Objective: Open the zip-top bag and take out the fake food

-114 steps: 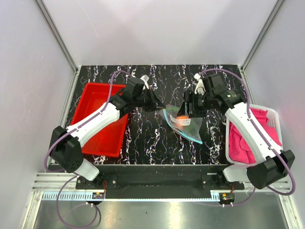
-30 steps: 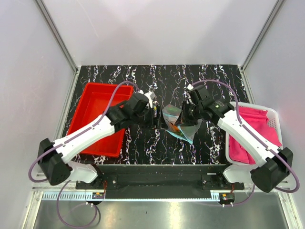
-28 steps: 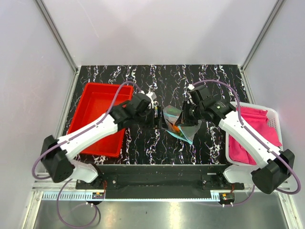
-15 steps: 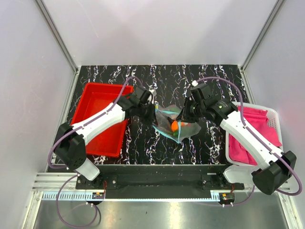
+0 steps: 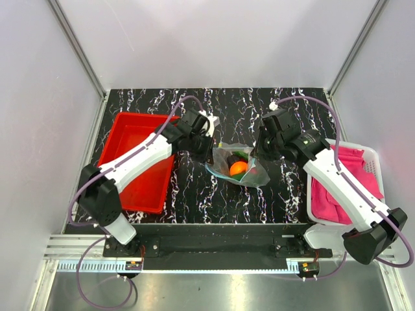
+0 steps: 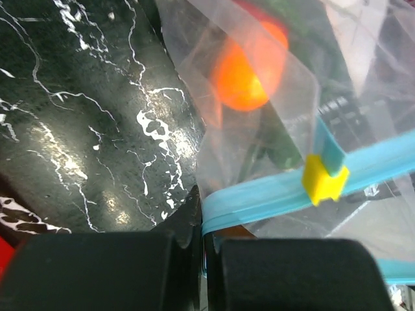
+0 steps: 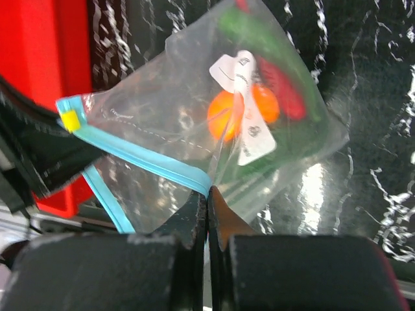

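Observation:
The clear zip-top bag (image 5: pixel 237 165) hangs between both grippers above the table middle, its mouth pulled apart. Inside lie the fake food pieces: an orange round fruit (image 5: pixel 238 169), green pieces and a red chili (image 7: pixel 282 87). My left gripper (image 5: pixel 209 144) is shut on one side of the blue zip strip (image 6: pixel 259 197), near the yellow slider (image 6: pixel 322 178). My right gripper (image 5: pixel 259 154) is shut on the other side of the blue strip (image 7: pixel 162 165). A white label (image 7: pixel 249 133) shows on the bag in the right wrist view.
A red tray (image 5: pixel 133 159) stands on the left of the marble table. A white basket (image 5: pixel 371 155) holding a pink cloth (image 5: pixel 327 194) stands at the right edge. Grey walls close in the back and sides.
Both grippers have moved apart and a little farther back, spreading the bag's mouth wider. The orange fruit now shows plainly in the open bag.

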Tool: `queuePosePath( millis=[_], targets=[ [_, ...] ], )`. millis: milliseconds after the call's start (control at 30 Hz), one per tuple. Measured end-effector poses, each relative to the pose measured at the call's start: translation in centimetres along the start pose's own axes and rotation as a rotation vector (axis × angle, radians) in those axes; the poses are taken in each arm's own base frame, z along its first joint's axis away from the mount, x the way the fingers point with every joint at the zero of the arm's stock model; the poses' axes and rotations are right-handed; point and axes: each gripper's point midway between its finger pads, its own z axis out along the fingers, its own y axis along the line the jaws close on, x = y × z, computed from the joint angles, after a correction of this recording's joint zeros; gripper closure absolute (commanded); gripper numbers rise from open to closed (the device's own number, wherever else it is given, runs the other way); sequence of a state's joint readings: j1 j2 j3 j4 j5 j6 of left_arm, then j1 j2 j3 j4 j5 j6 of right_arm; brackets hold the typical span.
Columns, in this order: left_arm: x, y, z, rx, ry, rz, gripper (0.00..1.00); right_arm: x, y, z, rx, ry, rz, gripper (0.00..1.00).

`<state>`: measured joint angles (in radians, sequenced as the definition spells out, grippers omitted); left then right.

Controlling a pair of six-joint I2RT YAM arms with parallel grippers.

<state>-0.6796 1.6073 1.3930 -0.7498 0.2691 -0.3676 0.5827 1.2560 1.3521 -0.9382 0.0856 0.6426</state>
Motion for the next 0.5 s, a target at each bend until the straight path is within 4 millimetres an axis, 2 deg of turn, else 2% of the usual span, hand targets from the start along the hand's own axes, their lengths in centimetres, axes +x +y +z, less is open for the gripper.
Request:
queuePosePath(
  millis=[33, 133, 267, 400, 500],
  targets=[
    [0.2, 0.1, 0.4, 0.000, 0.014, -0.005, 0.80, 0.3, -0.2, 0.1, 0.004, 0.011, -0.010, 1.00],
    [0.8, 0.4, 1.0, -0.007, 0.053, -0.029, 0.66, 1.1, -0.8, -0.1, 0.015, 0.045, -0.056, 1.00],
    [0.8, 0.1, -0.2, -0.014, 0.070, -0.048, 0.59, 1.3, -1.1, -0.7, 0.009, 0.047, -0.103, 1.00],
    [-1.1, -1.9, -3.6, 0.023, -0.027, -0.037, 0.58, 1.7, -0.8, -0.8, -0.015, 0.066, -0.113, 1.00],
    [-2.4, -4.4, -6.9, 0.063, -0.133, -0.016, 0.60, 2.1, -0.3, -0.8, -0.046, 0.091, -0.112, 1.00]
  ],
)
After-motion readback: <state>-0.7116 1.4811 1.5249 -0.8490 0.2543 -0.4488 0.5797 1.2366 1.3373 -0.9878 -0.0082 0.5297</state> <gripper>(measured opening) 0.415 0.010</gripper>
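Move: The orange in the open bag lies about 11 cm to the right of the left hand, which pinches the bag's rim, 1 cm ahead and some 10 cm lower. The green vegetable sits 4 cm beyond the orange. The red bin's middle is roughly 24 cm to the left of the left hand, 2 cm ahead. From the right hand, pinching the opposite side of the rim, the orange is about 5 cm left, 1 cm ahead and 16 cm below. Left fingers open off the bag's rim and rise about 8 cm; the right, still pinching, drifts back 2 cm. ##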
